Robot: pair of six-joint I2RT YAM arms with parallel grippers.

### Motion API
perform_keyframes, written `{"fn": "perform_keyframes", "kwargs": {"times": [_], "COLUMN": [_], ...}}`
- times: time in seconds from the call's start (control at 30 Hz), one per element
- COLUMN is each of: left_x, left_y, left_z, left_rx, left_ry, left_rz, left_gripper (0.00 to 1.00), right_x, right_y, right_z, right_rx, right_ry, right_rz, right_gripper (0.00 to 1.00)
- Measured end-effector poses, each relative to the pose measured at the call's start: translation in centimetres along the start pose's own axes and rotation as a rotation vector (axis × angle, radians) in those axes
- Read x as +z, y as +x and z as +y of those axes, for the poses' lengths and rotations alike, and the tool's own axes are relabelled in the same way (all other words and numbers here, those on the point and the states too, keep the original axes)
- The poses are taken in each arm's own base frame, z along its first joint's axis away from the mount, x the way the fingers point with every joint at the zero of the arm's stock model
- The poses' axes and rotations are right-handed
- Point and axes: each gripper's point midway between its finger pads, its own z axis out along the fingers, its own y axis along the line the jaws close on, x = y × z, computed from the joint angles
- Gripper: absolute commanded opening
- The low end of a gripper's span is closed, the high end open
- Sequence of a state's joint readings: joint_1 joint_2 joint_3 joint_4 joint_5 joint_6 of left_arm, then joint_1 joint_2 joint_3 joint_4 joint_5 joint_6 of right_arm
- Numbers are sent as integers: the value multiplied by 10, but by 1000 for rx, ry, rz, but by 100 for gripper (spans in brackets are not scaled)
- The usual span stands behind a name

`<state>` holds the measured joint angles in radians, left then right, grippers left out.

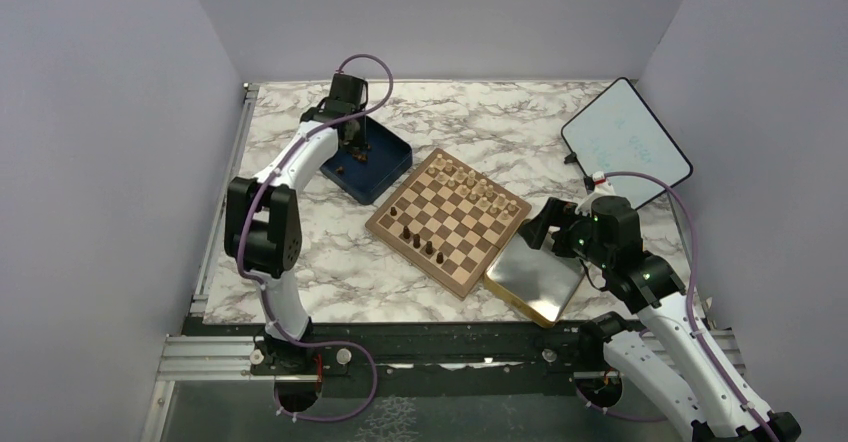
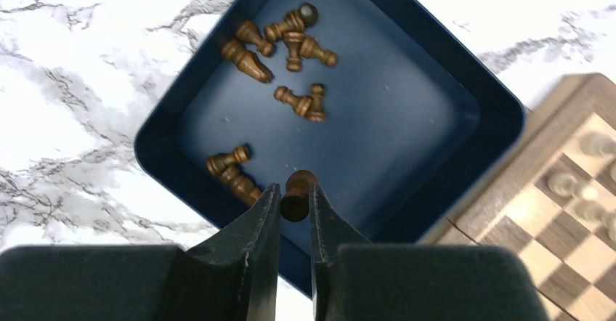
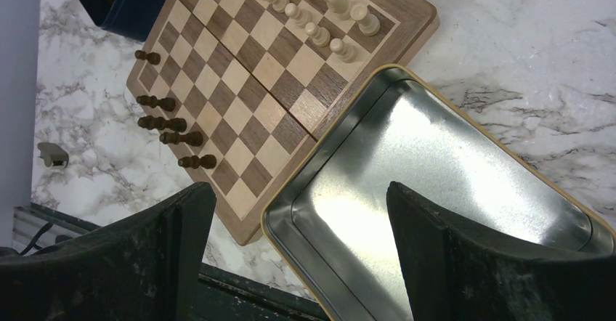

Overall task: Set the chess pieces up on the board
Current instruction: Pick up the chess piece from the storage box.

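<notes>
My left gripper is shut on one dark brown chess piece, held above the dark blue box. Several more dark pieces lie loose on their sides in that box. In the top view the left gripper hangs over the box, left of the board. Several dark pieces stand along the board's near-left edge, also seen in the right wrist view. My right gripper is open and empty over the tray's far corner.
Pale chessmen fill the board's far-right side. A gold-rimmed metal tray lies against the board's right corner, under the right gripper. A small whiteboard leans at the back right. Walls close in left, right and behind.
</notes>
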<state>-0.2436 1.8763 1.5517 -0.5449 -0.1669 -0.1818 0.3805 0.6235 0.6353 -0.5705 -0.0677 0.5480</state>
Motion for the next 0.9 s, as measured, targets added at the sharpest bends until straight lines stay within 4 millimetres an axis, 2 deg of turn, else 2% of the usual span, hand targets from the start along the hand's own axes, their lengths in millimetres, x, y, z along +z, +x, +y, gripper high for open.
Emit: {"fn": "perform_keyframes", "kwargs": {"times": [0.17, 0.33, 0.53, 0.9], "left_x": [-27, -53, -81, -112], "left_y": [13, 26, 59, 122], "left_z": [-18, -46, -77, -80], "left_rx": [25, 66, 114, 116], "left_ry": [40, 91, 151, 157], "left_rz": [1, -12, 1, 37], "left_gripper": [15, 15, 15, 15], "right_x": [0, 0, 0, 0], "right_y": [0, 0, 0, 0], "right_z": [0, 0, 0, 0], "right_rx": [0, 0, 0, 0], "right_ry": [0, 0, -1, 0], "right_rz": [0, 0, 0, 0], "right_gripper": [94, 94, 94, 94]}}
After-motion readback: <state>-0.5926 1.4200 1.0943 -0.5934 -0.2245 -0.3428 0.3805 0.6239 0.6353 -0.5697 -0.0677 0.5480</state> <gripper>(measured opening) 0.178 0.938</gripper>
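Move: The chess piece already pinched in the left hand is bound for the board, whose empty left corner square lies about 14 cm back, 8 cm right and 7 cm below that hand. The lone dark pawn stands roughly 11 cm back and 10 cm right, the nearest dark back-row piece 17 cm back and 13 cm right; the storage box's middle is some 4 cm ahead and 2 cm right, 8 cm below. From the right hand, the corner square is roughly 36 cm left, 6 cm ahead, 11 cm below. The dark chess piece, still pinched upright between the left fingertips, is carried out from above the storage box to the board's left corner: about 16 cm back and 8 cm to the right. The hand arcs up a couple of centimetres, then sinks again, runs straight back at the end, and turns some 10 degrees clockwise, keeping its grip. ##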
